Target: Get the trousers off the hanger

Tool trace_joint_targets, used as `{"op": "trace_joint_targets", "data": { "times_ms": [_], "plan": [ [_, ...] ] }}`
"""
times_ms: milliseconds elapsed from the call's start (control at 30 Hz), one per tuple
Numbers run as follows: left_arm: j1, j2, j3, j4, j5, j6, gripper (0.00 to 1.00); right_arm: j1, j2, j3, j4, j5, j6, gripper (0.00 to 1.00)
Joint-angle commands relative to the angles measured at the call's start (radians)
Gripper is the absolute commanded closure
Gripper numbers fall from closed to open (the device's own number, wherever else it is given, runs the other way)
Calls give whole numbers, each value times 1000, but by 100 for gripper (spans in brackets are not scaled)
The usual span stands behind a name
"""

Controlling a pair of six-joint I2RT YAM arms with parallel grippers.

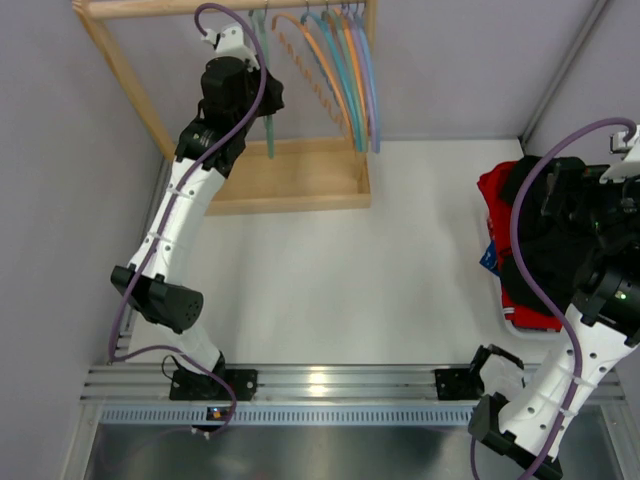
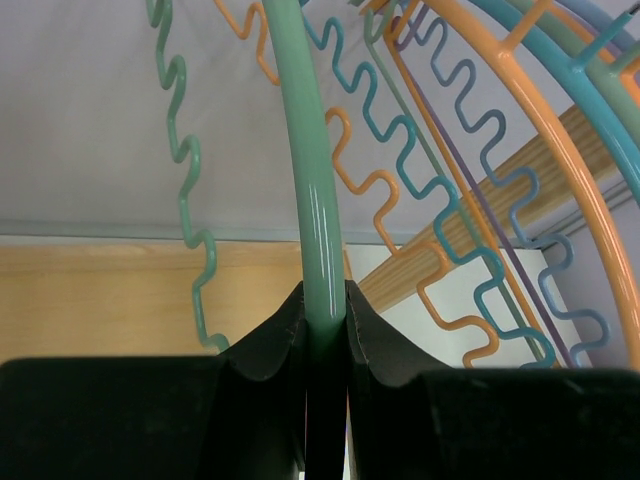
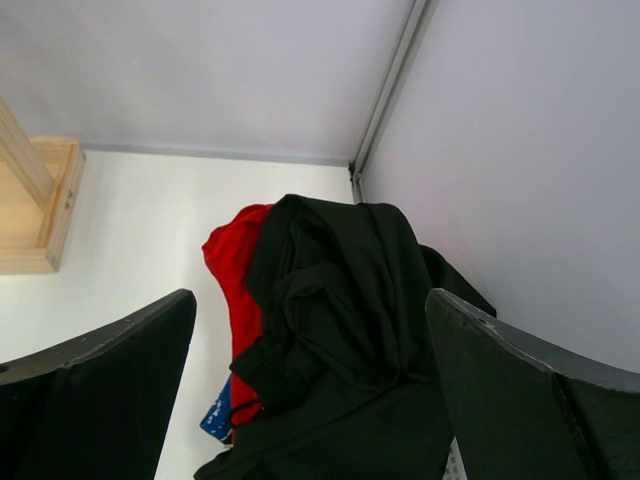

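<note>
The mint-green hanger (image 1: 268,128) hangs leftmost of the hangers on the wooden rack, with no cloth on it. My left gripper (image 2: 325,300) is shut on its smooth curved arm (image 2: 306,150), and its wavy notched arm (image 2: 185,170) shows to the left. The black trousers (image 3: 340,300) lie crumpled on a pile at the table's right edge (image 1: 545,245), on top of a red garment (image 3: 230,270). My right gripper (image 3: 310,305) hovers high above the trousers, open wide, with nothing between its fingers.
Several orange, blue and purple hangers (image 1: 345,70) hang on the rack's rail to the right of the green one. The wooden rack base (image 1: 290,180) stands at the back left. A blue patterned cloth (image 3: 215,420) peeks out beneath the pile. Walls close in on the right.
</note>
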Motion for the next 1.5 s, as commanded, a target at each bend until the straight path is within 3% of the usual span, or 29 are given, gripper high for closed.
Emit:
{"op": "trace_joint_targets", "data": {
  "times_ms": [0,433,533,567,600,833,900,1067,1267,1467],
  "plan": [
    [-32,-4,50,88,-11,38,100,-9,-8,-7,18,-5,0,1],
    [-86,24,50,108,-50,72,98,-9,-19,-21,21,-11,-4,1],
    [-86,-12,12,116,-56,84,76,-9,-19,-22,20,-20,3,1],
    [-86,-19,1,117,-57,92,59,-9,-17,-21,18,-23,7,1],
    [-85,-44,-10,117,-59,95,54,-9,-19,-21,20,-26,11,1],
    [-80,-214,-160,128,-28,139,28,-9,-25,-33,15,-66,17,0],
    [-74,-260,-201,127,-18,153,25,-9,-20,-42,7,-80,17,1],
    [7,-427,-387,124,116,127,4,-10,3,-53,0,-129,42,1],
    [188,-607,-570,73,324,119,1,-9,22,-94,-2,-220,54,1],
    [279,-682,-665,-134,294,311,1,-9,62,-176,-65,-347,66,0]
  ]
}}
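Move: The left hand holds the green hanger by its near arm. Its spot on the rail, just left of the other hangers, is about 8 cm ahead of the hand, 4 cm to the right and 13 cm up. The slanting orange hanger's middle is some 8 cm ahead and 8 cm right, 3 cm up; the wooden tray lies about 7 cm ahead, 3 cm right, 41 cm below. For the right hand that rail spot is roughly 32 cm ahead, 55 cm left, 13 cm up. The left hand keeps its pinch on the green hanger and slides it about 4 cm to the right along the rail towards the orange hanger, then halts, opens its fingers wide to let go, and draws some 15 cm back and 15 cm left, away from the hangers, dipping slightly at the end. Late on, the empty, still open right hand sinks about 6 cm over the black trousers, drifting a little left and forward while it turns some 15 degrees counter-clockwise and tips down. ##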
